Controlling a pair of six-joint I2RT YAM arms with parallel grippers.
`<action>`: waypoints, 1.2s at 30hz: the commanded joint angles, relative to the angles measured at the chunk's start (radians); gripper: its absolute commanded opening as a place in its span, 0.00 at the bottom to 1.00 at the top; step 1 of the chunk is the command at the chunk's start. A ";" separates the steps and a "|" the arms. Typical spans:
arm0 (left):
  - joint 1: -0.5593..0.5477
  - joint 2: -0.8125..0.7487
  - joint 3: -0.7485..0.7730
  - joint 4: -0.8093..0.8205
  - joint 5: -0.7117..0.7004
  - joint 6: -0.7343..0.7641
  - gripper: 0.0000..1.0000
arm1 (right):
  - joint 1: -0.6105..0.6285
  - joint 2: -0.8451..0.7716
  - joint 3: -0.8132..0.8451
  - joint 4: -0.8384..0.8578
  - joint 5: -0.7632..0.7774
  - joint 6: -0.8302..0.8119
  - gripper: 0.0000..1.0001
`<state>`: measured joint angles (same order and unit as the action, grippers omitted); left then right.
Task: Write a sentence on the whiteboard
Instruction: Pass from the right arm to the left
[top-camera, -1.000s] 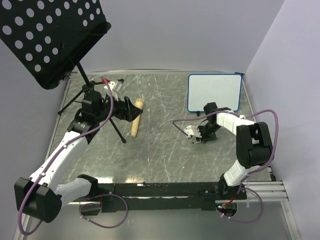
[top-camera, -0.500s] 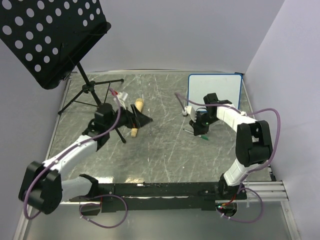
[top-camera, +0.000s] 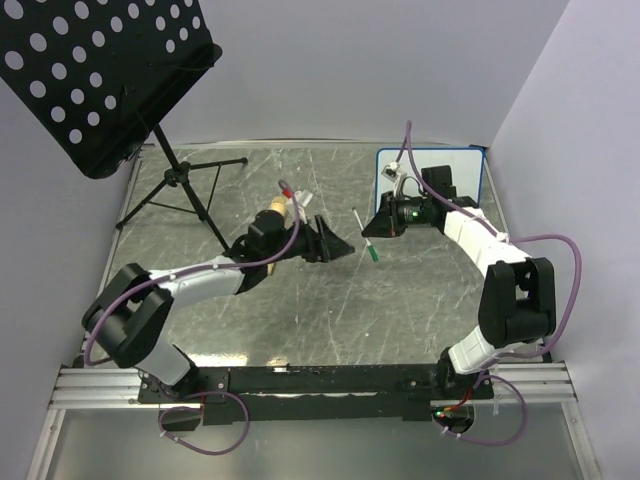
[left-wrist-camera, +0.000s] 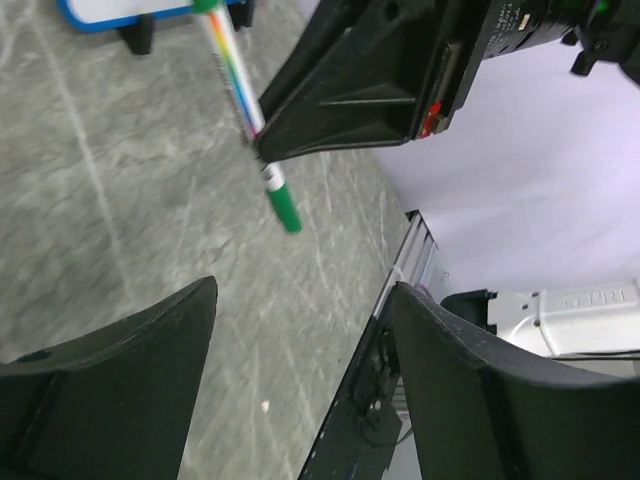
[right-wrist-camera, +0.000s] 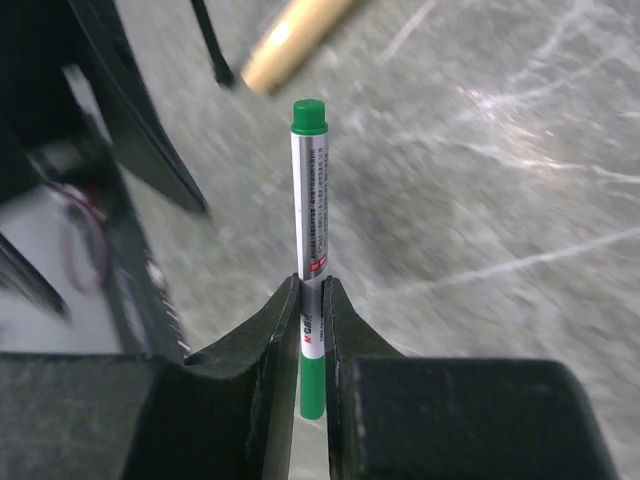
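The whiteboard (top-camera: 452, 162) lies flat at the back right, blue-rimmed, partly covered by my right arm; its corner shows in the left wrist view (left-wrist-camera: 105, 12). No sentence is in view on it. My right gripper (top-camera: 378, 226) (right-wrist-camera: 312, 298) is shut on a white marker with a green cap (top-camera: 366, 238) (right-wrist-camera: 309, 215) (left-wrist-camera: 248, 108), held above the table left of the board. My left gripper (top-camera: 340, 246) (left-wrist-camera: 300, 335) stands open just left of the marker, nothing between its fingers (left-wrist-camera: 110, 375).
A black perforated music stand (top-camera: 95, 70) on a tripod (top-camera: 185, 195) fills the back left. A wooden stick (top-camera: 275, 212) (right-wrist-camera: 295, 38) lies mid-table under my left arm. Grey walls close the back and right; a black rail (top-camera: 330, 380) runs along the front.
My right gripper has risen from the table with the marker and swung up-left toward the board. My left arm has swept right across the table to just beside the marker, its jaws narrowing slightly.
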<state>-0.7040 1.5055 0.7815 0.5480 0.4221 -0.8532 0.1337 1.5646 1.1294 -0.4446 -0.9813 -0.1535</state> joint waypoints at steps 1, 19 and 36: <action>-0.052 0.058 0.097 0.054 -0.103 -0.004 0.74 | -0.005 -0.064 -0.048 0.276 -0.069 0.366 0.05; -0.146 0.214 0.295 -0.203 -0.269 0.039 0.45 | -0.003 -0.107 -0.129 0.440 -0.060 0.565 0.06; -0.075 0.111 0.328 -0.485 0.028 0.423 0.01 | -0.081 -0.098 0.093 -0.036 -0.161 -0.102 0.80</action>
<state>-0.8387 1.7042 1.0607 0.2241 0.2077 -0.6880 0.1127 1.5131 1.0386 -0.1654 -1.0595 0.2348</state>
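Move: The whiteboard marker is held in the right fingers, its capped end hanging back and down. Its middle lies about 6 cm right of the open left hand, 4 cm ahead and 3 cm below. From the right hand, the receiving left hand is some 7 cm left, 3 cm back and 4 cm higher. The rolling pin lies about 18 cm left, 14 cm ahead and 17 cm below the left hand; the whiteboard about 27 cm right, 30 cm ahead and 19 cm below it. The left fingers close on the marker's green cap end, the left hand having gone about 6 cm right, slightly forward, then 3 cm down with a slight roll. The right hand keeps its pinch, lifts the marker some 3 cm and a little left with a turn of nearly 20 degrees, holds nearly still, then opens. The left starts down and back leftwards with it. ##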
